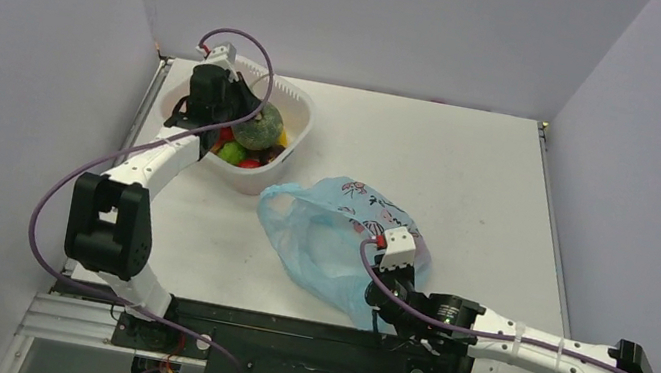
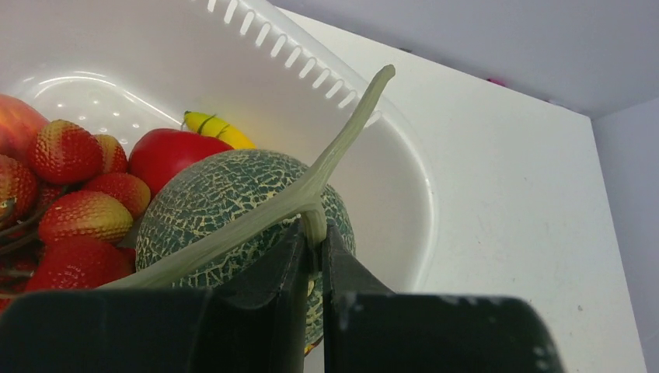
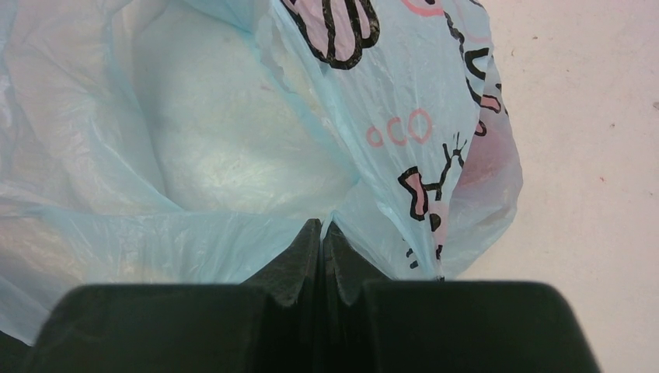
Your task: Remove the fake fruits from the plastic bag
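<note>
My left gripper (image 2: 313, 241) is shut on the pale green stem (image 2: 342, 140) of the dark green netted gourd (image 2: 225, 194), which hangs over the fruits in the white tub (image 2: 404, 155). Beside the gourd (image 1: 258, 126) in the tub lie a red apple (image 2: 175, 151), a yellow banana piece (image 2: 217, 128) and a bunch of red-orange berries (image 2: 66, 151). The light-blue plastic bag (image 1: 339, 234) lies crumpled at the table's middle front. My right gripper (image 3: 322, 229) is shut on a fold of the plastic bag's (image 3: 233, 140) film. The bag's inside looks hollow, and a pinkish blur shows through its right side.
The white tub (image 1: 303, 116) stands at the back left of the white table (image 1: 491, 173), close to the left wall. A lime-green piece (image 1: 231, 152) also lies in it. Grey walls close in the left, back and right sides.
</note>
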Controlling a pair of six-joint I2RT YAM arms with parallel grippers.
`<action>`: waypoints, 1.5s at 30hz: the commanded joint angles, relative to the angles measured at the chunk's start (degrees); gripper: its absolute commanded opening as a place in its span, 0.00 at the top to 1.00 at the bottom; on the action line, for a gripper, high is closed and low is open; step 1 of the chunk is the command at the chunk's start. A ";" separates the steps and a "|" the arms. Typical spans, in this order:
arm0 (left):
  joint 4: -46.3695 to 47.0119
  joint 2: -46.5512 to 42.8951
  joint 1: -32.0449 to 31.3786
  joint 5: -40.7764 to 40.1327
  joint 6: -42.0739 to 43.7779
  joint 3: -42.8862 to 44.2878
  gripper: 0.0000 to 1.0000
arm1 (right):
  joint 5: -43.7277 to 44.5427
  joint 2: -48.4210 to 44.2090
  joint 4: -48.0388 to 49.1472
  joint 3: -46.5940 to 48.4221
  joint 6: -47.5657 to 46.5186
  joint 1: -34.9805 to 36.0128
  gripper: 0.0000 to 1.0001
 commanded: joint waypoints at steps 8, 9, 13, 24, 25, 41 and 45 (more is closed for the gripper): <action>-8.38 5.99 1.23 4.22 -0.27 6.87 0.83 | 0.32 -4.26 0.83 0.93 -0.48 0.66 1.00; -8.35 5.96 1.27 4.71 -0.15 6.87 0.78 | 0.25 -4.50 0.92 0.87 -0.55 0.66 1.00; -8.40 5.23 1.26 6.67 0.66 6.75 0.50 | -0.12 -4.84 0.89 0.77 -0.57 0.77 1.00; -6.66 -4.19 1.04 8.77 4.81 3.43 0.23 | 0.04 -3.30 1.27 1.08 -0.88 1.33 1.00; -5.55 -5.10 0.96 8.54 5.20 2.95 0.22 | 0.12 -3.18 1.18 1.22 -0.82 1.45 1.00; -0.60 -22.34 -0.74 18.64 -1.54 -2.51 0.17 | 3.62 -2.62 -2.11 7.73 -6.01 1.69 1.00; -1.75 -32.63 -0.90 23.77 -10.48 -8.46 0.17 | 0.29 0.25 3.35 10.77 -13.10 1.42 1.00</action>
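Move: The melon hangs by its stem from the left hand, its middle about 8 cm below and roughly 1 cm ahead and 1 cm left. The white basket's middle is some 3 cm ahead, 6 cm left and 13 cm below; strawberries lie level ahead, 9 cm left and 14 cm below. The right hand pinches the bag, whose middle is 9 cm ahead, 9 cm left and 7 cm below; from it the basket is roughly 35 cm ahead and 40 cm left. Downward first, the left hand lowers the melon about 4 cm into the basket, opens its fingers wide to let go of the stem, then climbs some 15 cm while drawing back about 10 and a little right, fingertips tipping up and swinging clockwise. The right hand keeps its shut pinch on the bag, edges up, and near the end lifts to 5 cm higher. ##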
